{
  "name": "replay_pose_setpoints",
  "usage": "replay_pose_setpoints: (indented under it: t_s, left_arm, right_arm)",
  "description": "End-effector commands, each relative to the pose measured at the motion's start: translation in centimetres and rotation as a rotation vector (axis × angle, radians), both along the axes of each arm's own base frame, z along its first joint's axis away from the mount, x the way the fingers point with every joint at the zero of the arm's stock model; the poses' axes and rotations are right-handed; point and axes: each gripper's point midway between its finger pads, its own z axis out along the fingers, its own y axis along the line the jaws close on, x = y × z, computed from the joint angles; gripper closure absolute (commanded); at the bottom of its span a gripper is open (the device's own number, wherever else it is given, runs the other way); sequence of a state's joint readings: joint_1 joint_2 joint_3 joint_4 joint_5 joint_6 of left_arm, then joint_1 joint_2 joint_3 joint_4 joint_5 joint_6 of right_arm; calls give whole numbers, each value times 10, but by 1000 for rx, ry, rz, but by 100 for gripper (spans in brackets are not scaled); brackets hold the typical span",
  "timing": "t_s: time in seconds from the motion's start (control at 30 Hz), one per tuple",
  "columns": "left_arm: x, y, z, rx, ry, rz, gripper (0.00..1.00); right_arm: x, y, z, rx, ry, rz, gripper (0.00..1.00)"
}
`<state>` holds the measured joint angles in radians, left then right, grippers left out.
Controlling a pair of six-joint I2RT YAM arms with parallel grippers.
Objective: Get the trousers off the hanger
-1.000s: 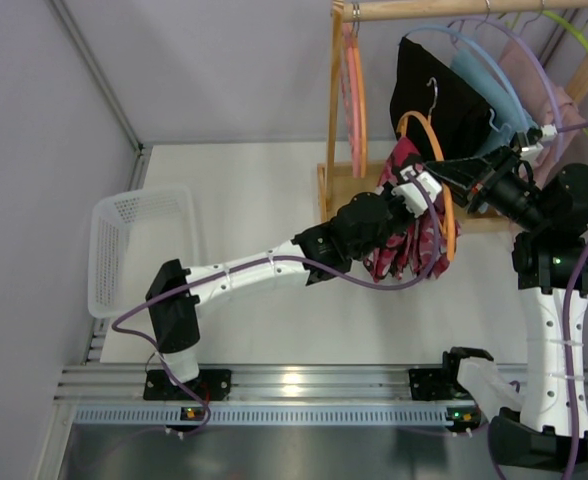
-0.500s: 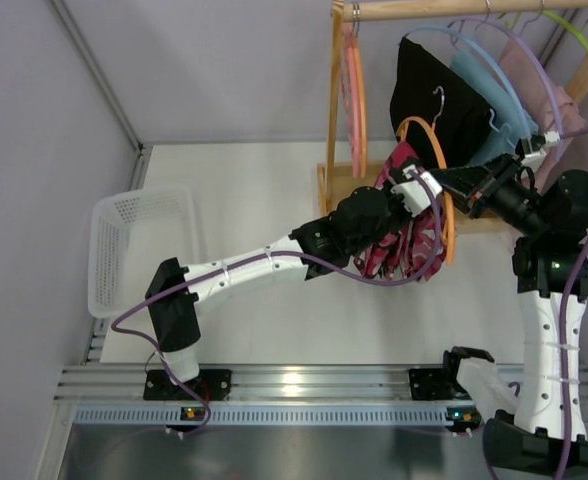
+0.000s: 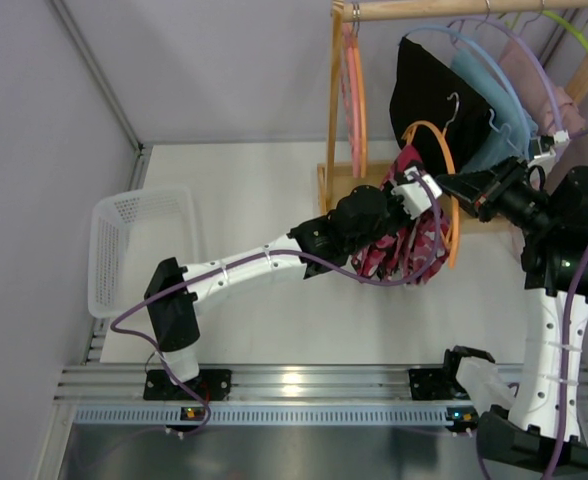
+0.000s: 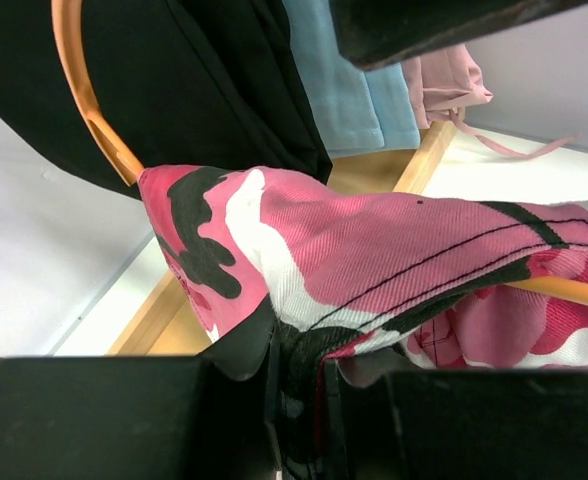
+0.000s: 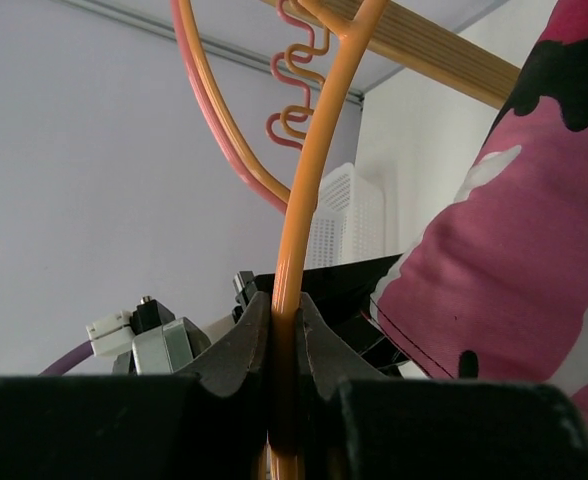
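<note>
The pink, white and black camouflage trousers (image 3: 406, 250) hang over the lower bar of an orange hanger (image 3: 437, 135), held off the rail. My left gripper (image 3: 410, 195) is shut on a fold of the camouflage trousers (image 4: 374, 250) at their upper edge. My right gripper (image 3: 452, 187) is shut on the orange hanger (image 5: 296, 230), its jaws pressed on both sides of the rod. The plain black trousers (image 3: 434, 95) hang on a hanger on the wooden rail (image 3: 444, 8), just behind; they also show in the left wrist view (image 4: 174, 80).
A white mesh basket (image 3: 124, 250) stands at the table's left edge. The wooden rack's upright (image 3: 333, 110) and base stand at the back. Blue (image 3: 499, 95) and pink (image 3: 534, 85) garments hang on other hangers at the right. An empty pink hanger (image 3: 354, 85) hangs at the rail's left end.
My right gripper has moved the orange hanger slightly right and down. My left gripper has barely moved, still gripping the camouflage trousers.
</note>
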<state>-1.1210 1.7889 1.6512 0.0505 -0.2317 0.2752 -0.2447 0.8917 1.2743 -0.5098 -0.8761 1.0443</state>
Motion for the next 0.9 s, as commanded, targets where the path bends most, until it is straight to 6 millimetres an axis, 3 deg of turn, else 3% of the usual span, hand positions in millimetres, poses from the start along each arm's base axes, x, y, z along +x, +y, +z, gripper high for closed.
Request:
replay_pose_setpoints:
  t_s: [0.0,0.1,0.27,0.4,0.6,0.7,0.87]
  left_arm:
    - [-1,34,114,-247,-120,41,100]
    - [6,37,123,-257,-138,88,100]
    - [7,36,146,-295,-166,90,100]
    - [3,37,179,-355,-201,91,100]
    - [-3,44,211,-408,-240,98,100]
    - [-5,52,222,-420,-258,117,100]
    - [-6,67,237,-425,-292,144,100]
  right_arm:
    - [2,-12,34,-134,-206,-69,100]
    - [-3,-7,38,-102,-220,-38,100]
    - [-14,0,27,-71,-215,0,100]
    - [-15,-1,6,-82,-164,-14,100]
    - [-3,-8,-32,-84,-72,-41,100]
    - [5,-11,-53,-18,-1,-11,100]
    - [9,-24,-54,209,17,16,100]
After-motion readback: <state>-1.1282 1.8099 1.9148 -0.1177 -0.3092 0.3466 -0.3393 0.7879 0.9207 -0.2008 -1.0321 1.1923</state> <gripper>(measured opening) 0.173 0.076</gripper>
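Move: The left gripper already holds the camouflage trousers at the waistband; the hanger arm to clear is about 5 cm back, 5 cm right and 5 cm above it. Black trousers hang roughly 12 cm ahead and 2 cm right of the left gripper, blue trousers some 11 cm ahead and 12 cm right. From the right gripper, already shut on the orange hanger, the held waistband is about 5 cm forward, 5 cm left and 5 cm lower. Keep both grips and work the trousers against the hanger: lift the waistband with the left gripper about 8 cm, easing down slightly at the end. Draw the right gripper back some 2 cm first, then push the hanger down about 6 cm while coming forward again, so it passes beneath the rising waistband. ##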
